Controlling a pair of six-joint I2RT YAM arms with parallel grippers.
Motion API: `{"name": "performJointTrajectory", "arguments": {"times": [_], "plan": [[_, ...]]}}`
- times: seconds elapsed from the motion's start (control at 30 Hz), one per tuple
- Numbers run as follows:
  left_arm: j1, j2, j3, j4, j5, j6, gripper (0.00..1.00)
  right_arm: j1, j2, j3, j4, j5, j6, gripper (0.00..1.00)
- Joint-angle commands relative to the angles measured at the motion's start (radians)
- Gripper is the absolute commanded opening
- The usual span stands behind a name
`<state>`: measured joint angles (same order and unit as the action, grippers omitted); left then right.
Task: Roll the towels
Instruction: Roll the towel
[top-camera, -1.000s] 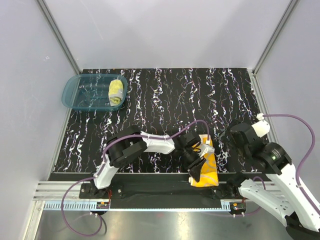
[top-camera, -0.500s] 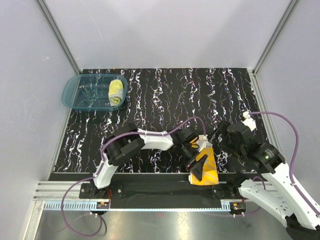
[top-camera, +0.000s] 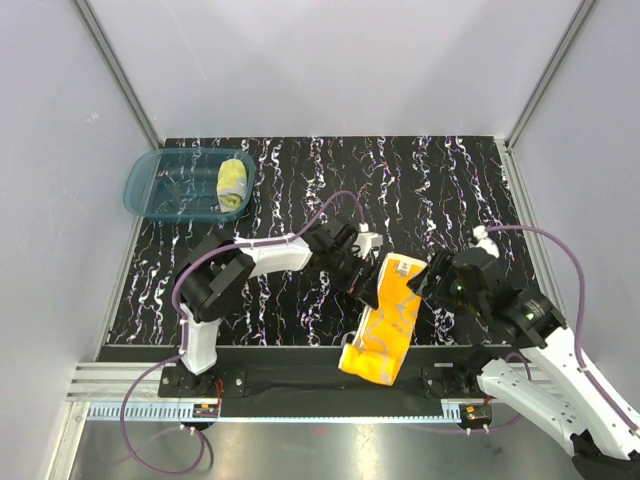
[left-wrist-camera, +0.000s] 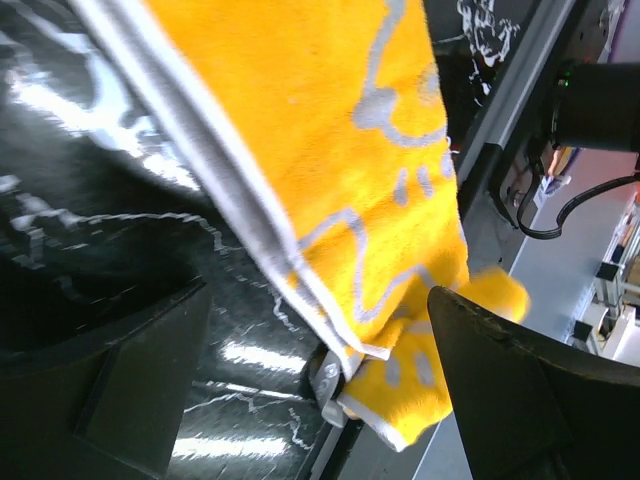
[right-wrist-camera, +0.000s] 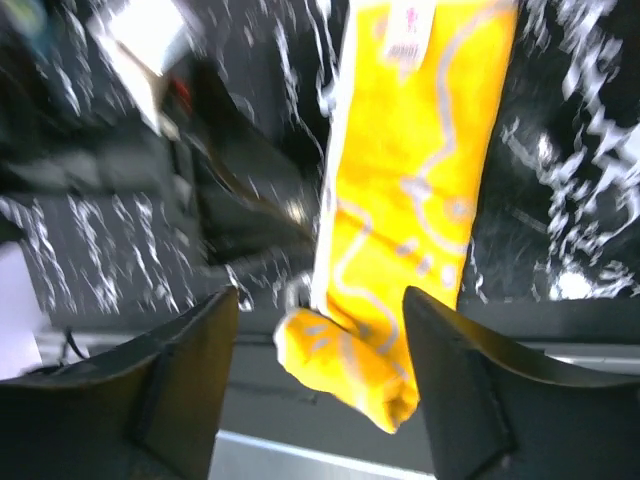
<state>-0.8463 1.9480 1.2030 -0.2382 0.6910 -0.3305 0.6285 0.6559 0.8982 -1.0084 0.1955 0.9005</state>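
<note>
The orange towel with a grey line pattern lies lengthwise at the table's front. Its bunched near end hangs over the front edge. My left gripper stands open by the towel's far left edge. In the left wrist view the towel fills the space beyond the open gripper. My right gripper is open beside the towel's far right corner. In the right wrist view the towel's overhanging end shows between the spread fingers. A rolled pale yellow towel lies in the basin.
The translucent teal basin sits at the table's far left corner. The metal rail runs along the front edge under the towel's overhanging end. Grey walls enclose the black marbled table.
My left gripper opened, let go of the orange towel and drew back a little. The towel now lies longer, its near end over the edge. My right gripper came left to it.
</note>
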Motion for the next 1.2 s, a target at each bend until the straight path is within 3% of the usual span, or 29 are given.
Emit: {"name": "performJointTrajectory", "arguments": {"times": [0.0, 0.17, 0.27, 0.5, 0.73, 0.97, 1.17], "plan": [[0.041, -0.040, -0.019, 0.020, -0.042, 0.025, 0.99, 0.000, 0.013, -0.100, 0.047, -0.143, 0.015, 0.72], [0.067, -0.032, -0.008, 0.037, -0.038, 0.022, 0.99, 0.019, 0.028, -0.215, 0.154, -0.347, -0.043, 0.58], [0.101, -0.044, 0.000, 0.050, -0.057, 0.016, 0.99, 0.104, 0.054, -0.203, 0.177, -0.372, -0.058, 0.56], [0.191, -0.112, -0.040, 0.068, -0.103, 0.001, 0.99, 0.344, 0.157, -0.231, 0.175, -0.272, 0.040, 0.79], [0.230, -0.241, -0.164, 0.108, -0.183, -0.064, 0.99, 0.461, 0.321, -0.255, 0.223, -0.245, 0.078, 0.78], [0.230, -0.443, -0.351, 0.149, -0.206, -0.130, 0.99, 0.481, 0.396, -0.298, 0.324, -0.274, 0.083, 0.66], [0.230, -0.540, -0.428, 0.128, -0.217, -0.128, 0.99, 0.482, 0.379, -0.355, 0.430, -0.379, 0.084, 0.37]]}}
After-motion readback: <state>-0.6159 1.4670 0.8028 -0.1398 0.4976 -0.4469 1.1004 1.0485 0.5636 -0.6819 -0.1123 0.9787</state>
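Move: The towel's near end, its folded flap overhanging the table's front edge, lies about 13 cm back and 11 cm left of the right hand, some 16 cm below. The metal clip sits around 8 cm back, 16 cm left and 17 cm down; the towel's far end is about 9 cm ahead, 5 cm left and 18 cm down. From the left hand, the near end lies roughly 15 cm back, 1 cm right and 3 cm lower. Bring the right gripper down about 15 cm, back and left towards the towel's near end, tipping its fingers downward and turning some 30 degrees counter-clockwise, then narrow them to pinch the folded flap. Meanwhile clear the open left gripper from beside the towel: forward and left, then left, back and up, ending about 11 cm further left. ##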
